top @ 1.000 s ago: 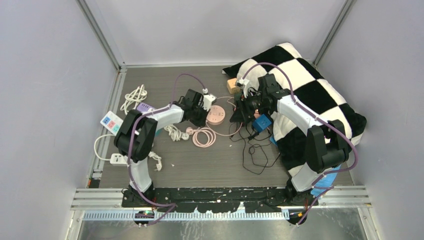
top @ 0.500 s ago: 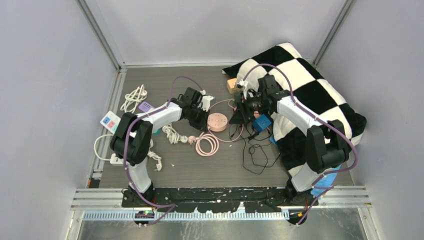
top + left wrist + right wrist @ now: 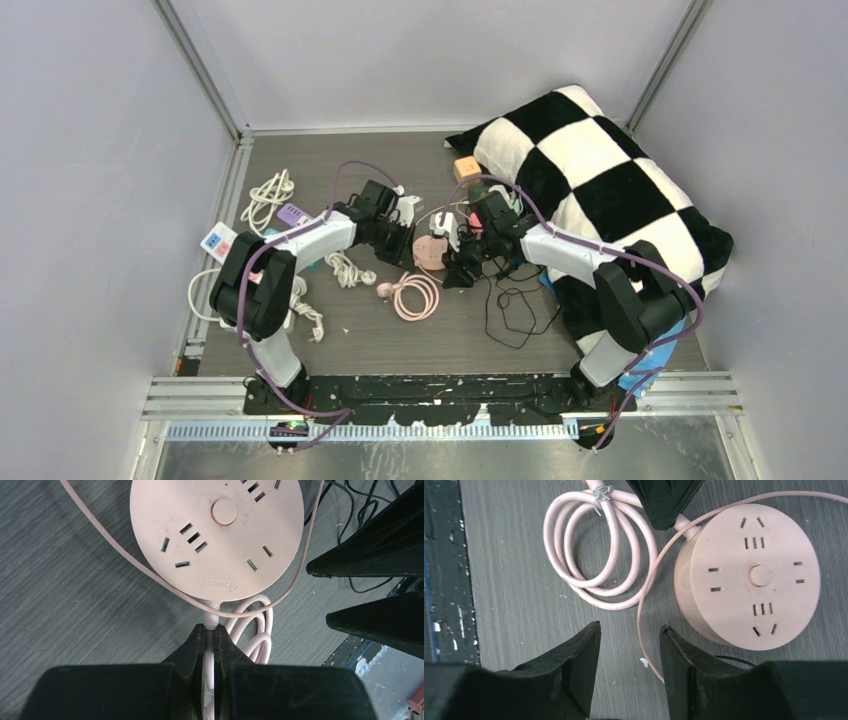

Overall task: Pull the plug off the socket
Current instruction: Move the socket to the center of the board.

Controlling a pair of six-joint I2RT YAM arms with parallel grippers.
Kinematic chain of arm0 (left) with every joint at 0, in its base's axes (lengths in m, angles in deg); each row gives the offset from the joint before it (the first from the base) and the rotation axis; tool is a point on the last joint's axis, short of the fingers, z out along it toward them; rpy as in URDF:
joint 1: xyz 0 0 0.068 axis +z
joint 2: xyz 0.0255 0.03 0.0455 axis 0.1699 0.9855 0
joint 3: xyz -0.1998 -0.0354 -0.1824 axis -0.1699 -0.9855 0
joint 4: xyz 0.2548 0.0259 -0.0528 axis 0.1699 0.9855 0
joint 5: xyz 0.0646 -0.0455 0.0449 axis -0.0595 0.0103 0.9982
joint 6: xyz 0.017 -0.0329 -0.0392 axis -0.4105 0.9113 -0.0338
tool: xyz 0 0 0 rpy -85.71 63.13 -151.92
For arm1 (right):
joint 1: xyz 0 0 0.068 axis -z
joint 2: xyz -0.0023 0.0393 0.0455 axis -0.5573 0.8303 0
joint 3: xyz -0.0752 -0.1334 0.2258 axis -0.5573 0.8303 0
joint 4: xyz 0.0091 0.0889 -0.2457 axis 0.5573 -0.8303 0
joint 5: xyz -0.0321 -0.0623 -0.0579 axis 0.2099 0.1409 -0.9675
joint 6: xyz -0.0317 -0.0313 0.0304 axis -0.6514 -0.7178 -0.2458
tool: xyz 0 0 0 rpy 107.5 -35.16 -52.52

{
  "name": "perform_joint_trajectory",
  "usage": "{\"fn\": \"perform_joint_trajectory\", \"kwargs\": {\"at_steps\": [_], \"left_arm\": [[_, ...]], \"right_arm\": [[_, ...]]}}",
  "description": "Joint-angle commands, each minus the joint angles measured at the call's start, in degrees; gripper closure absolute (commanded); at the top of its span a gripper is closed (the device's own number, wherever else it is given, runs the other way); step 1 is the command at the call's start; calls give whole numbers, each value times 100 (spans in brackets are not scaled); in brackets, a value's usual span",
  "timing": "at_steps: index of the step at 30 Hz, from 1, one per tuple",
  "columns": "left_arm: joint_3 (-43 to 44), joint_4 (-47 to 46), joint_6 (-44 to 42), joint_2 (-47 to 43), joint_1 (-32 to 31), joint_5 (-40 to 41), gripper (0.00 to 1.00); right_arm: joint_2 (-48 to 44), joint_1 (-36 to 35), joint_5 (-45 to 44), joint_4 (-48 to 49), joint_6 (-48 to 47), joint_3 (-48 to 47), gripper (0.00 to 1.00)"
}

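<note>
The round pink socket [image 3: 432, 250] lies flat on the grey table, and every slot showing on its face [image 3: 749, 575] is bare. No plug shows in it; the plug lies on the table beside the coiled cord. My left gripper [image 3: 211, 630] is shut on the thick pink cord right where it leaves the socket [image 3: 215, 535]. That cord runs on into a coil [image 3: 594, 545]. My right gripper [image 3: 630, 627] hangs open over bare table just beside the socket, holding nothing. A thin pink cable [image 3: 644, 605] curves past its right fingertip and across the socket's face.
A black-and-white checkered pillow [image 3: 610, 170] fills the right side. Loose black cables [image 3: 510, 310] lie near it. White power strips [image 3: 222, 243] and a white cord bundle [image 3: 268, 195] sit along the left edge. An orange block [image 3: 465, 168] rests at the back.
My right arm has come nearer and lower beside the socket, and its jaws have narrowed. The socket has slid slightly nearer, with the left gripper still shut on its cord.
</note>
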Motion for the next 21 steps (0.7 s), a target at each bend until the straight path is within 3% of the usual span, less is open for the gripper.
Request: {"fn": "perform_joint_trajectory", "kwargs": {"at_steps": [1,10,14,18,21], "left_arm": [[-23,-283,156,-359,69,-386,100],[-172,-475,233,-457,106,-530,100],[-280,-585,273,-526,137,-591,100],[-333,-607,271,-530,159,-599,100],[-442,-645,245,-583,159,-552,100]], "right_arm": [[24,-159,-554,167,-441,-179,49],[533,-429,-825,392,-100,-208,49],[702,-542,-992,516,116,-266,55],[725,-548,-1036,364,121,-395,81],[513,-500,-1080,203,94,-499,94]]}}
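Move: The thin pink cord beside the socket hangs about 5 cm below my open right hand, roughly level fore and aft and 1 cm to its left. From that hand the round pink socket sits some 6 cm ahead and 3 cm left, 4 cm lower; the coiled pink cable lies about 3 cm back, 6 cm left and 7 cm down. From my left hand, that same stretch of cord is roughly 2 cm back, 5 cm right and 3 cm below. I lower my right hand about 5 cm onto the thin pink cord, easing some 1 cm left and rolling the hand nearly 10 degrees so that its fingers point more steeply down. Near the bottom I close the fingers from about half open and pinch the cord beside the socket. My left hand keeps its grip on the thick cable right at the socket, barely shifting. ##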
